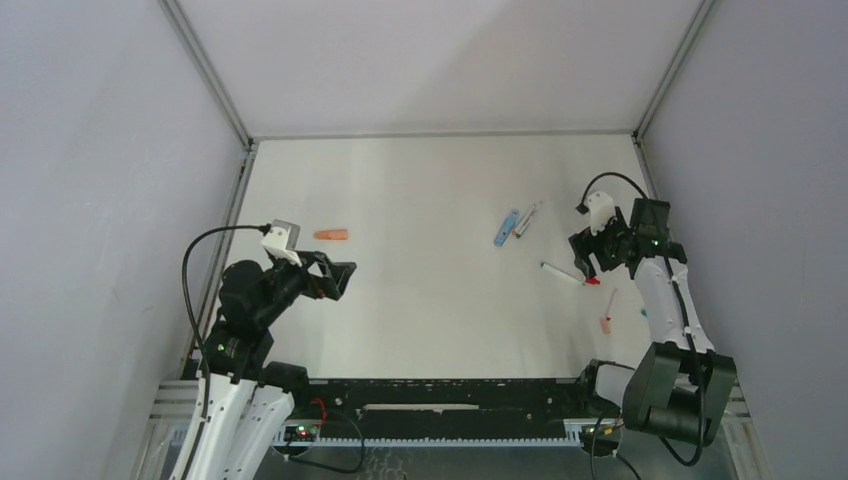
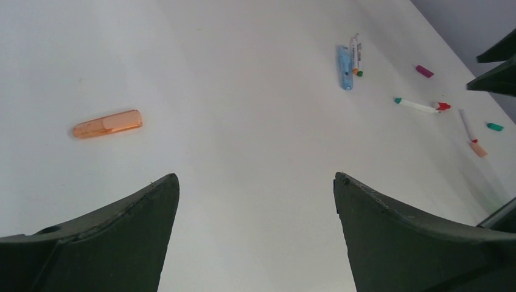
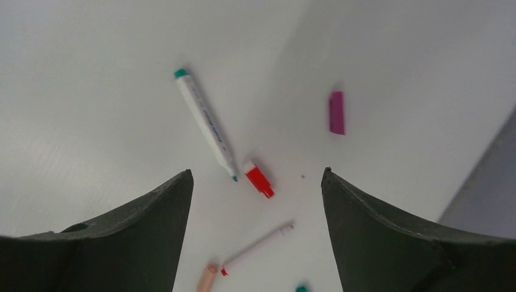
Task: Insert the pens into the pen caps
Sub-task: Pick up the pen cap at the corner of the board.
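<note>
A white pen (image 3: pixel 205 124) with a teal end lies on the table, its tip beside a red pen cap (image 3: pixel 260 180). My right gripper (image 3: pixel 257 171) hangs open just above these two and holds nothing. A thinner pen (image 3: pixel 258 248) lies closer in, with a salmon cap (image 3: pixel 207 280) and a teal cap (image 3: pixel 301 288) by it. A magenta cap (image 3: pixel 336 112) sits further off. My left gripper (image 2: pixel 255 176) is open and empty over bare table, well short of an orange cap (image 2: pixel 108 123). A light blue cap (image 1: pixel 506 227) and two more pens lie mid-table.
Grey walls with metal frame rails (image 1: pixel 210 70) enclose the white table (image 1: pixel 420 190) on three sides. The right arm (image 1: pixel 665 300) stands close to the right wall. A black rail (image 1: pixel 440 385) runs along the near edge between the arm bases.
</note>
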Controlling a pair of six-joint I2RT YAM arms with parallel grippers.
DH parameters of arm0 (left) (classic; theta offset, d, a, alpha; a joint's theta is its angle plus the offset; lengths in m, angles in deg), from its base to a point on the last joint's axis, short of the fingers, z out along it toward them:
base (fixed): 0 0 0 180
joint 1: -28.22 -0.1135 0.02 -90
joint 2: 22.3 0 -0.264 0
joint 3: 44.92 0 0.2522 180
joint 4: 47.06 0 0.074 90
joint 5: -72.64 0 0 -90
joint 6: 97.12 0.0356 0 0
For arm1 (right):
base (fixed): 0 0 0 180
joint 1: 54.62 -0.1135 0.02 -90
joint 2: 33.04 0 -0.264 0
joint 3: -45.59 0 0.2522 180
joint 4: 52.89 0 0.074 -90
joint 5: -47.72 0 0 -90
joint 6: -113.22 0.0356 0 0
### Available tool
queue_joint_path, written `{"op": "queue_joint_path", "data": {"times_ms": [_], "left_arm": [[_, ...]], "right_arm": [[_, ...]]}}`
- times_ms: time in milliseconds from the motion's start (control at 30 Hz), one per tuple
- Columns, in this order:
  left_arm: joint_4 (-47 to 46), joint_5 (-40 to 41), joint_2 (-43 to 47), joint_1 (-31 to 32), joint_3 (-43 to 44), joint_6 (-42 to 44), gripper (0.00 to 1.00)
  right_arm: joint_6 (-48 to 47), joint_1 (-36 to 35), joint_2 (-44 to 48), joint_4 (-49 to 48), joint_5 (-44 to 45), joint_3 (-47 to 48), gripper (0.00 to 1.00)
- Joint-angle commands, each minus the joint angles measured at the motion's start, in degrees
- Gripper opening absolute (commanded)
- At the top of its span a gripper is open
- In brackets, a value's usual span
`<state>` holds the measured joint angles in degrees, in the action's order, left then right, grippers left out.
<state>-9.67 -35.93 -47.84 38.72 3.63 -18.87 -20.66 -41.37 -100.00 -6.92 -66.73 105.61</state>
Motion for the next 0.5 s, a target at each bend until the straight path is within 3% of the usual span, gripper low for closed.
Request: {"op": "queue_joint_path", "data": {"times_ms": [0,233,467], "left_arm": [[-2.10,3.49,1.07,-0.48,-0.48,3.66,1.00],[-2.94,4.76,2.03,-0.48,-1.40,5.56,1.00],[-3.70,5.30,1.66,-0.48,-2.24,6.57,1.00]], "right_arm": [[-5.09,5.42,0.03,3.93,0.44,3.60,0.83],[-19.97,20.58,-3.95,11.84,0.12,4.54,0.72],[-28.62,25.49,-10.00,11.41,4.37,4.54,0.63]]}}
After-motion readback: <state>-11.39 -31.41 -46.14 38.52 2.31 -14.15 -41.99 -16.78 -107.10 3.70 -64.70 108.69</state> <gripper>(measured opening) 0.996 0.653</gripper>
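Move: The teal cap at the corner of the board lies about 15 cm to the right of my right hand, 8 cm back and some 11 cm below it. On the same board, the red cap is almost under that hand, about 2 cm to its right. The pink pen lies about 7 cm right and 5 cm back, the peach cap 5 cm right and 11 cm back. From my left hand the teal cap is some 65 cm right, nearly level fore and aft, 22 cm below. I swing my right hand about 12 cm to the right, away from the red cap and towards the teal cap, first nearly level, then also drawing back some 6 cm and sinking about 3 cm. On the way I tip the fingers roughly 10 degrees more steeply down, roll a little, and partly narrow their gap, touching nothing yet. ##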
